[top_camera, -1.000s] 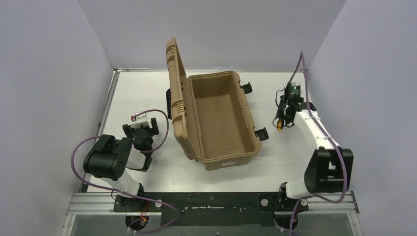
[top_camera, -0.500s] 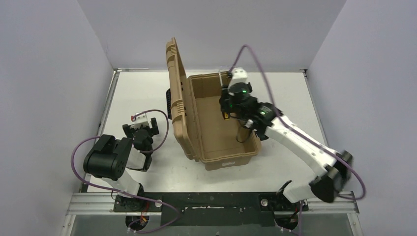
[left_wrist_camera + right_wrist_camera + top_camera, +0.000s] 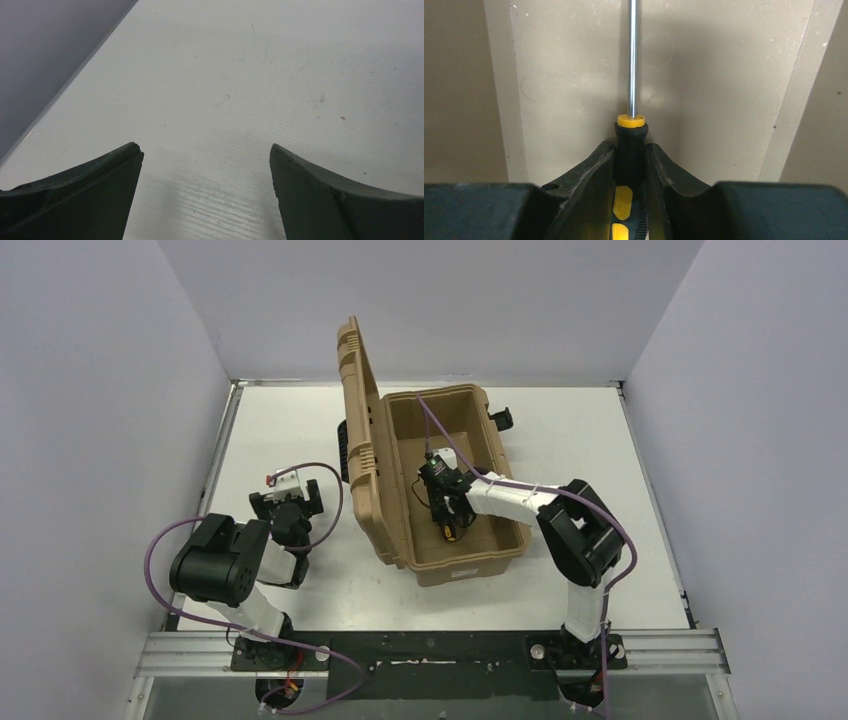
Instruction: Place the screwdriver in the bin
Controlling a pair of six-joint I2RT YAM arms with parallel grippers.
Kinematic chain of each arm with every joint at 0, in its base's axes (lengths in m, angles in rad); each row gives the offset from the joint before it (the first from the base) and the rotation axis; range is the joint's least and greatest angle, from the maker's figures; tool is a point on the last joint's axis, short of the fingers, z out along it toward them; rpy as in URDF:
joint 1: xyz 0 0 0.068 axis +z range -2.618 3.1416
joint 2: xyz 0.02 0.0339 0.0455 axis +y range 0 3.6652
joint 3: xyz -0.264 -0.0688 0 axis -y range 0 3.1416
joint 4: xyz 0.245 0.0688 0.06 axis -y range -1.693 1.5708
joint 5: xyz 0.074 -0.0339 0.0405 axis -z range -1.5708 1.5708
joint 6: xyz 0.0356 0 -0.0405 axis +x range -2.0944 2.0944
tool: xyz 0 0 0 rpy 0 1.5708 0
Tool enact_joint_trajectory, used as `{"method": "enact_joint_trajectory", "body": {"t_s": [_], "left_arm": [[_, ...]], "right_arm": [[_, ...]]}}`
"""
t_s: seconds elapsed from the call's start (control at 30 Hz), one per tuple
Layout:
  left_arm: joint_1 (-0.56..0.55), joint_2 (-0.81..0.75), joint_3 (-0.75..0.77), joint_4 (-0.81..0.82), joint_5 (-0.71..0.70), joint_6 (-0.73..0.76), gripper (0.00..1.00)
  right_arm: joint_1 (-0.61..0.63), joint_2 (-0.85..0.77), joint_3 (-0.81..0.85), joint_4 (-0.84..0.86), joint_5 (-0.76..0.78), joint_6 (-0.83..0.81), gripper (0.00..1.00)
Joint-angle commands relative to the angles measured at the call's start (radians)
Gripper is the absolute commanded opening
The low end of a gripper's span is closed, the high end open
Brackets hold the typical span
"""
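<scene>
The bin point(image 3: 463, 566) is a tan hard case in the middle of the table, its ribbed lid point(image 3: 357, 400) standing open on the left. My right gripper point(image 3: 446, 517) reaches down inside the tub, shut on the screwdriver point(image 3: 449, 531). In the right wrist view the jaws of the right gripper point(image 3: 630, 148) clamp the black and yellow handle of the screwdriver point(image 3: 630, 134). Its silver shaft point(image 3: 632, 60) points away over the tan bin floor point(image 3: 724, 75). My left gripper point(image 3: 289, 503) rests left of the bin, and in the left wrist view this left gripper point(image 3: 205, 150) is open over bare table.
Black latches point(image 3: 503, 418) stick out from the bin's right side. White table point(image 3: 280, 75) lies left and right of the bin. Grey walls enclose the table on three sides. The right arm's purple cable point(image 3: 445, 440) loops over the tub.
My right arm swung from the table right of the bin over its rim and down into the tub, still holding the screwdriver. The left arm has not moved.
</scene>
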Motion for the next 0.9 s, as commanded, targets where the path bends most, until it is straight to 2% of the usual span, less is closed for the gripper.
{"method": "enact_joint_trajectory", "body": {"t_s": [0.0,0.1,0.13,0.17,0.6,0.73,0.87], "left_arm": [[0.008,-0.008,0.021,0.032,0.005,-0.015,0.97],[0.007,-0.008,0.021,0.031,0.006,-0.015,0.97],[0.006,-0.008,0.021,0.031,0.006,-0.015,0.97],[0.007,-0.008,0.021,0.031,0.005,-0.015,0.97],[0.007,-0.008,0.021,0.030,0.007,-0.016,0.97],[0.007,-0.007,0.021,0.033,0.004,-0.015,0.97],[0.006,-0.008,0.019,0.034,0.003,-0.014,0.97]], "right_arm": [[0.000,0.005,-0.001,0.063,0.001,0.049,0.33],[0.001,-0.023,0.012,0.040,0.023,0.045,0.80],[0.002,-0.041,0.022,0.033,0.030,0.039,0.91],[0.003,-0.064,0.031,0.031,0.032,0.029,0.99],[-0.031,-0.447,0.249,-0.073,0.141,-0.209,1.00],[-0.189,-0.578,0.185,-0.044,0.143,-0.240,1.00],[-0.439,-0.706,-0.027,0.105,0.107,-0.275,1.00]]}}
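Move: The right gripper is deep in the bin, still pinching the screwdriver by its handle; the screwdriver's middle is about 1 cm ahead of it, level left-right and 1 cm below. The middle of the bin floor lies some 6 cm ahead, 1 cm right and 2 cm below. The near latch is roughly 15 cm to the right and 1 cm ahead, the far latch 10 cm right and 17 cm ahead. From the left gripper, the screwdriver is about 30 cm right, 3 cm back and 4 cm lower. Hold the right gripper almost still just over the bin floor and open its fingers wide to let go of the screwdriver's handle. Then draw the empty gripper up out of the bin, some 32 cm, tilting the fingers up towards forward by about 45 degrees. Near the top, swing right by about 12 cm, away from the lid, easing a little forward. ##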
